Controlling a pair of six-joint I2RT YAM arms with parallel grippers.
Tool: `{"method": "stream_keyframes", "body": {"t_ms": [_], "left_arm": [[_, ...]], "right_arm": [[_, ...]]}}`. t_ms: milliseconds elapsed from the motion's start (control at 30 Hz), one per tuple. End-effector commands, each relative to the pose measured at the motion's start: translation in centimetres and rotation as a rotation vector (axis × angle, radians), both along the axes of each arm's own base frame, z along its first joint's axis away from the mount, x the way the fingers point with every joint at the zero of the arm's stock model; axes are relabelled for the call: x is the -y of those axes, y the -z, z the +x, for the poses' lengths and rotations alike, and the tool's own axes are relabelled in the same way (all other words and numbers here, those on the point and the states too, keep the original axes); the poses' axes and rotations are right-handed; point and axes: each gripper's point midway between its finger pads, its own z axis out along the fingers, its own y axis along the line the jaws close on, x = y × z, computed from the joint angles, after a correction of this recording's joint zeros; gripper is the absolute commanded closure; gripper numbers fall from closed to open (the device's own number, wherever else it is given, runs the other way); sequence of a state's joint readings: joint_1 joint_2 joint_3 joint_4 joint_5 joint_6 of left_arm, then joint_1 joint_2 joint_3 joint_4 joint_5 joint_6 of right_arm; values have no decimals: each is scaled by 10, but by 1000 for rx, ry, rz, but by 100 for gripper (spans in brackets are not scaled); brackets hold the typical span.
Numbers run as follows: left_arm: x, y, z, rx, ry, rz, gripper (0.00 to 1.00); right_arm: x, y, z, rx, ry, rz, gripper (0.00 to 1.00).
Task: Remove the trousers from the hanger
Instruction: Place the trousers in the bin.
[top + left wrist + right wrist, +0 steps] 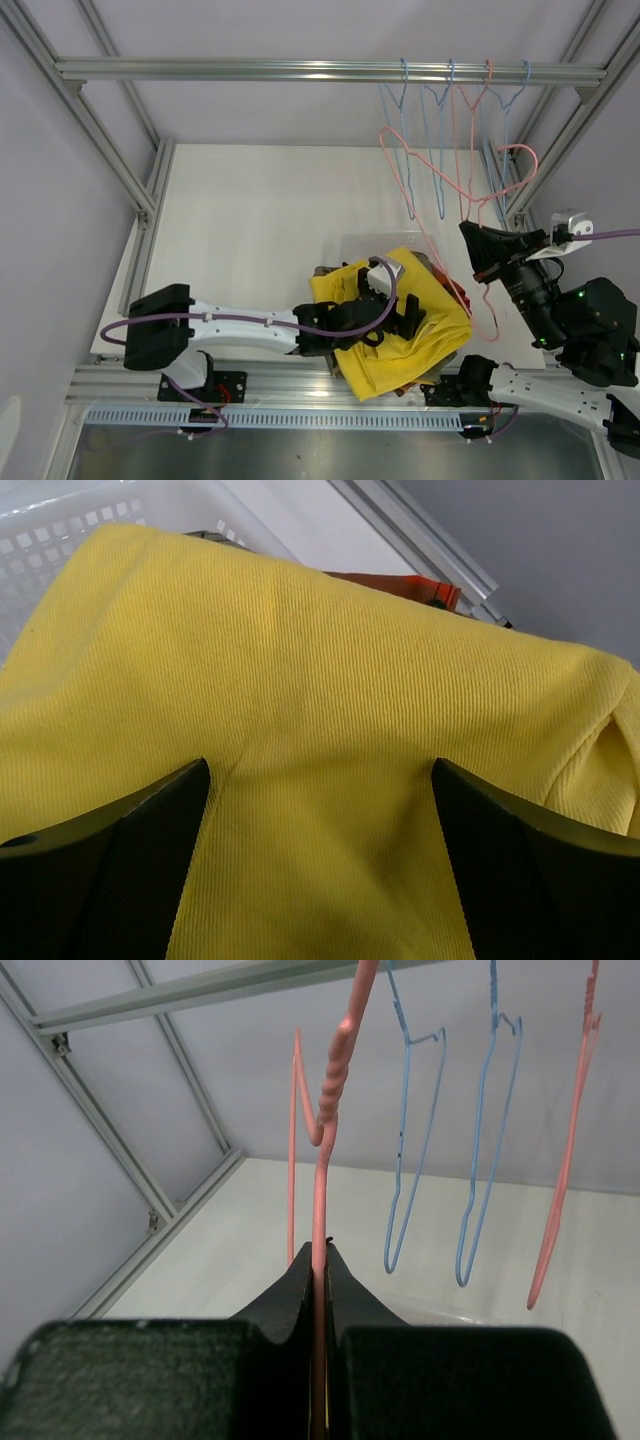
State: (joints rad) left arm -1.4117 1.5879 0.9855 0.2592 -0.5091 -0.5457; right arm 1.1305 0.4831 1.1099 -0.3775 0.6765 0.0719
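Plain yellow trousers (400, 325) lie spread on top of a pile in a white basket (60, 530). In the left wrist view the yellow cloth (330, 680) fills the frame, with a strip of orange camouflage trousers (400, 583) behind it. My left gripper (412, 318) hovers just over the cloth, open (320, 780), its fingers on either side with nothing pinched. My right gripper (480, 248) is shut on the thin wire of a pink hanger (320, 1200), held up to the right of the pile. The hanger's lower wire (455, 290) runs along the trousers' right edge.
A metal rail (250, 70) crosses the back, with empty blue hangers (405, 120) and a pink hanger (488, 95) hanging from it. Blue hangers (420, 1140) and another pink hanger (565, 1160) show ahead in the right wrist view. Frame posts stand at both sides.
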Motion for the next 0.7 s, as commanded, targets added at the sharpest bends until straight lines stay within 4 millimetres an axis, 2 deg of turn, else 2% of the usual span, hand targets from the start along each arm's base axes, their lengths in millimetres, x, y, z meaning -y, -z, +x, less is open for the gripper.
{"method": "stream_keyframes", "body": {"t_ms": [0, 33, 100, 133, 200, 233, 333, 367, 467, 600, 633, 667], "left_arm": [[-59, 73, -42, -130, 14, 334, 2], [-71, 58, -40, -114, -2, 344, 2], [-87, 47, -39, -110, -28, 360, 1], [-96, 29, -39, -108, -37, 323, 1], [-114, 21, -41, -109, -42, 334, 0], [-123, 1, -40, -99, -48, 289, 1], [-145, -19, -40, -67, -44, 275, 1], [-154, -36, -37, -46, -57, 231, 1], [-167, -58, -32, 31, -41, 181, 1], [-171, -79, -27, 91, -48, 141, 1], [-172, -82, -26, 108, -40, 147, 1], [-172, -93, -26, 117, -35, 129, 1]], "right_arm": [[-1, -34, -1, 49, -8, 43, 100], [-4, -36, 0, 49, -11, 37, 100], [-16, -38, 5, 48, -18, 13, 100], [-18, -42, 6, 51, -17, 9, 100], [-31, -47, 11, 54, -18, -12, 100], [-35, -49, 13, 55, -17, -21, 100], [-53, -49, 24, 41, -9, -57, 100], [-58, -48, 27, 49, 0, -81, 100], [-73, -41, 38, 40, 13, -116, 100], [-88, -33, 53, 20, 6, -131, 100], [-88, -25, 66, -13, 35, -141, 100], [-91, -27, 70, -18, 28, -142, 100]]}}
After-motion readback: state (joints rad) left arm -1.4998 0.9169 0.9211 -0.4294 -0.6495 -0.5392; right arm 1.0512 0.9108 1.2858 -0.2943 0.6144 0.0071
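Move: The left hand, open, is at the yellow trousers on the heaped bin; their middle lies about 4 cm to its left, 4 cm back and 5 cm below, and the bin's middle is some 3 cm left, 1 cm back and 10 cm down. The right hand already grips the empty pink hanger; the free stretch of rail is about 28 cm ahead, 15 cm left and 15 cm above. The nearest hung blue hanger is 28 cm ahead, 10 cm left, about level. The left hand, fingers staying wide open, sweeps left about 17 cm, first edging back a few centimetres and then climbing some 8 cm, its fingers pushing the yellow pile and bin leftward before coming free. Meanwhile the right hand keeps the pink hanger pinched and carries it roughly 9 cm left and 6 cm forward towards the rail, rising slightly and sinking back to its height while it rolls about 10 degrees, left side down. ##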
